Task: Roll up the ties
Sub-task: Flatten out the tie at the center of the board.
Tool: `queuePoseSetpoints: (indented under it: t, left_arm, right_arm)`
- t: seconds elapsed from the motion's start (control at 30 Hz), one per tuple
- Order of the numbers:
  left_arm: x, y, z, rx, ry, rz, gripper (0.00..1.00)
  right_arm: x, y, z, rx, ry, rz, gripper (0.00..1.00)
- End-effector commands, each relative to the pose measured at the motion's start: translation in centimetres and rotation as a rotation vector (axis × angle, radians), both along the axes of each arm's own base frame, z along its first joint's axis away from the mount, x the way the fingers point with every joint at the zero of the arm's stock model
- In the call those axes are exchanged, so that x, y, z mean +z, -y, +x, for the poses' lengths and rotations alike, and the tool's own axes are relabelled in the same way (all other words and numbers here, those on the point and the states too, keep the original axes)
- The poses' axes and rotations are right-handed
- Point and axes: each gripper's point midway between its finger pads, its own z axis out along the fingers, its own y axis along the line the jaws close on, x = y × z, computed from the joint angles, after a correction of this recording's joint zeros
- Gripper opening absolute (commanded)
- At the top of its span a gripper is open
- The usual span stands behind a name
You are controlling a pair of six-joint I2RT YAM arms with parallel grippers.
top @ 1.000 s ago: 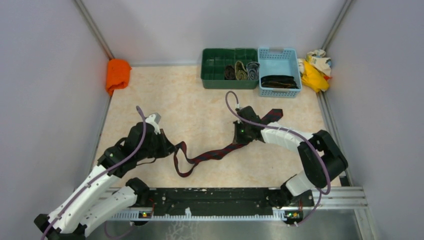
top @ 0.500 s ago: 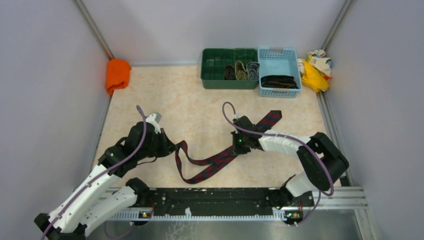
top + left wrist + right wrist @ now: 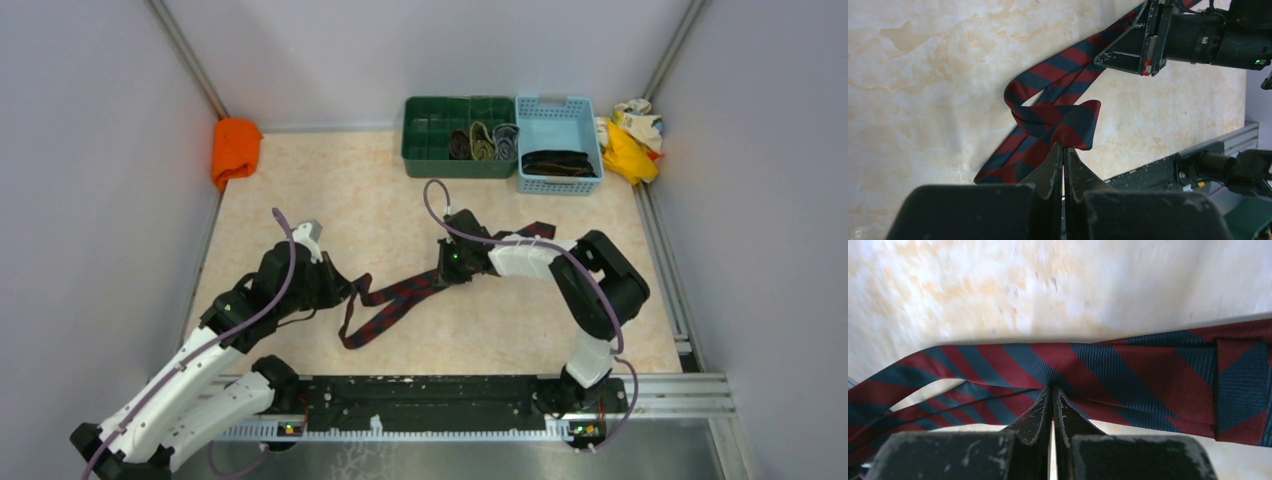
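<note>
A dark red tie with navy stripes [image 3: 400,295] lies slack across the middle of the table, looped near its left end. My left gripper [image 3: 347,290] pinches the tie's folded end [image 3: 1078,125] right at its fingertips [image 3: 1064,146], with the jaws almost together. My right gripper [image 3: 443,270] is shut on the tie's middle [image 3: 1128,370], the cloth bunched at its tips [image 3: 1052,388]. In the left wrist view the right gripper [image 3: 1143,42] hangs over the tie [image 3: 1058,100]. Three rolled ties [image 3: 482,143] sit in the green bin.
The green bin [image 3: 430,150] and a light blue basket [image 3: 558,108] holding dark ties [image 3: 556,162] stand at the back. An orange cloth [image 3: 236,148] lies at the back left, with yellow-and-cream rags [image 3: 630,135] at the back right. A black rail [image 3: 420,395] runs along the near edge.
My right gripper has moved left towards the left gripper, dragging the tie with it. The tie's slack loop still hangs by the left gripper and its wide end still lies beyond the right gripper. The left arm has stayed put.
</note>
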Motion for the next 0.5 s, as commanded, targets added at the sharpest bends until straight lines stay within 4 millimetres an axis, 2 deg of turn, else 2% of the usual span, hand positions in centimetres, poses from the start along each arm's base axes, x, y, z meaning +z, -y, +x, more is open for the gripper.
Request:
queuePoseSetpoints:
  t: [0.0,0.1,0.17,0.3,0.47]
  left_arm:
    - [-1.6,-0.4,2.3,0.075,0.040,0.051,0.03]
    - [-2.8,-0.9,4.1,0.140,0.065,0.103,0.03]
    - [-3.0,-1.1,5.6,0.183,0.099,0.133,0.02]
    - [-1.4,-0.9,8.9,0.226,0.186,0.202,0.00]
    - [0.2,-1.0,12.0,0.272,0.210,0.319,0.00]
  right_arm:
    - [-5.3,4.5,1.8,-0.102,-0.051,-0.189,0.00]
    - [-5.6,5.8,3.9,-0.153,-0.053,-0.188,0.00]
    - [-5.5,6.9,5.3,-0.187,-0.051,-0.191,0.00]
    - [-5.3,9.1,7.3,-0.238,-0.042,-0.187,0.00]
    - [-5.1,12.1,8.4,-0.299,-0.041,-0.206,0.00]
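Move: The closed right fingertips rest on the doubled tie. From them the tie's far end lies about 24 cm right and 14 cm ahead, the green box about 38 cm ahead and 5 cm right, and the blue basket equally far ahead but 30 cm right. The left hand holds the tie's other end up; from it the pinned stretch lies some 20 cm right, 7 cm ahead and 16 cm below, and the tie's hanging loop about 7 cm back and 15 cm below. With its shut fingertips still down on the doubled tie, the right hand drags it level across the board, about 11 cm forward towards the green box, at first straight and then curving some 5 cm to the right, while the wrist turns clockwise by roughly 15 degrees. The left hand keeps its pinch on the raised end and follows forward about 8 cm, sinking some 4 cm towards the board early on before levelling and rising slightly, with its wrist rolling left side up and turning a little counter-clockwise. ##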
